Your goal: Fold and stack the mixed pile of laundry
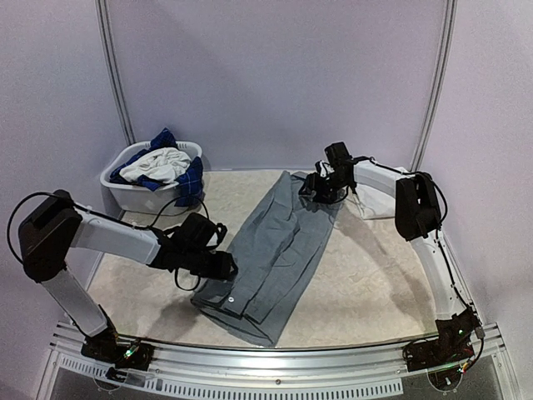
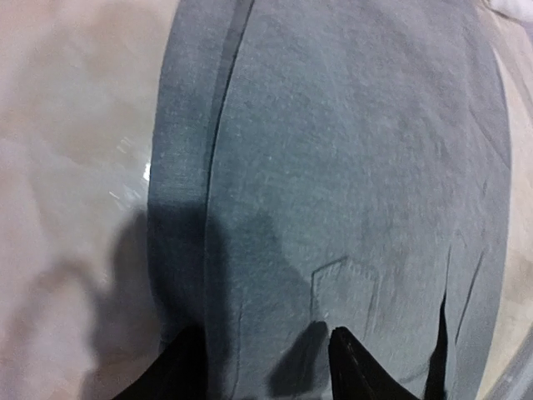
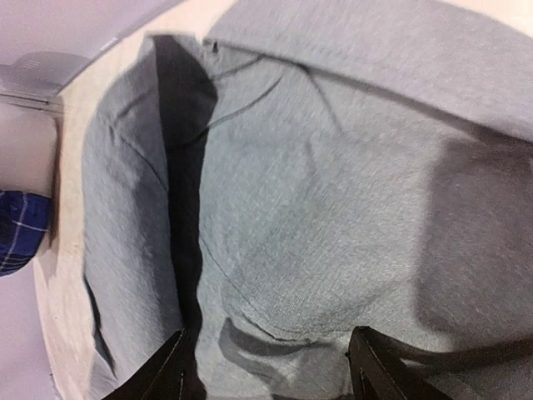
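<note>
A grey garment (image 1: 275, 250) lies in a long folded strip across the table, running from far right to near left. My left gripper (image 1: 223, 267) hangs over its near left edge, open; in the left wrist view the gripper (image 2: 266, 371) has flat grey cloth (image 2: 333, 167) beneath its spread fingers. My right gripper (image 1: 318, 188) is over the strip's far end, also open. In the right wrist view the gripper (image 3: 271, 375) stands above wrinkled grey cloth (image 3: 333, 183) with a dark fold. The rest of the mixed laundry pile (image 1: 162, 162), white and blue plaid, fills the basket.
The white plastic basket (image 1: 112, 187) stands at the far left corner; its blue plaid cloth (image 3: 21, 229) shows at the right wrist view's left edge. A white cloth (image 1: 366, 207) lies under the right arm. A metal rail (image 1: 275, 350) runs along the near edge.
</note>
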{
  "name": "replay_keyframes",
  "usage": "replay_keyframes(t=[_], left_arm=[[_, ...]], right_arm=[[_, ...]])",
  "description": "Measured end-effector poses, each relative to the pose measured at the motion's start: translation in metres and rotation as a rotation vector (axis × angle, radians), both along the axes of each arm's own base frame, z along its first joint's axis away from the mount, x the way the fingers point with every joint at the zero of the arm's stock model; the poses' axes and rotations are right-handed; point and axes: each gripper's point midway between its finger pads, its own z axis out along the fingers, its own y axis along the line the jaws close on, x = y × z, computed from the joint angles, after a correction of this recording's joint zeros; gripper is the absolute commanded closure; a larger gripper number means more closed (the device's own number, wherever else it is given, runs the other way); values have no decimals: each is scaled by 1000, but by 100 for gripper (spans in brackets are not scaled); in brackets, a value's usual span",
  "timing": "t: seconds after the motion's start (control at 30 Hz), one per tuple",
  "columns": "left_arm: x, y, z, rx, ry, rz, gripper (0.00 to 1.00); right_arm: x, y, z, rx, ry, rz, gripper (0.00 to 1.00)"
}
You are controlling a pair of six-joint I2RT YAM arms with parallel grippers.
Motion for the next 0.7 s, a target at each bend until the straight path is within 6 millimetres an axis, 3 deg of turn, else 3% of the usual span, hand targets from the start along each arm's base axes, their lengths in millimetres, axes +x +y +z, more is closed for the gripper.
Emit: replay_keyframes(t=[0.1, 0.2, 0.3, 0.4, 0.47, 0.6, 0.7], left_arm=[[-13, -6, 2, -35, 28, -23, 45], [-16, -6, 3, -37, 40, -28, 36], [-19, -2, 6, -21, 39, -31, 28], [-20, 9, 11, 30, 19, -24, 23], [-20, 18, 17, 64, -2, -22, 22], [-23, 34, 31, 116, -45, -23, 21], [-33, 47, 37, 129, -56, -19, 26]], right_arm=[[4, 3, 12, 31, -21, 22, 33], [7, 10, 35, 71, -60, 52, 32], [2, 15, 67, 90, -97, 79, 30], [-11, 17, 113, 77, -156, 101, 29], [-30, 15, 142, 58, -187, 106, 25], [-100, 4, 179, 24, -204, 99, 2], [-162, -4, 175, 29, -182, 97, 1]])
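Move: The grey shirt lies under both hands: its middle is about 10 cm right of the left hand and 4 ahead, a centimetre lower. Its near-left corner sits some 9 cm back and 7 left of that hand. From the right hand the shirt's middle lies roughly 23 cm back, 9 left and 3 lower; the white folded cloth is about 19 cm to the right of that hand and 2 farther out. Lifting off the far end of the grey shirt, the right hand shoots up about 18 cm, then swings back some 16 cm above the shirt's length, its fingers spreading to fully open. The left hand first drags slightly back on the cloth, then comes free, going left and rising about 4 cm towards the shirt's left edge while its fingers open wider. ##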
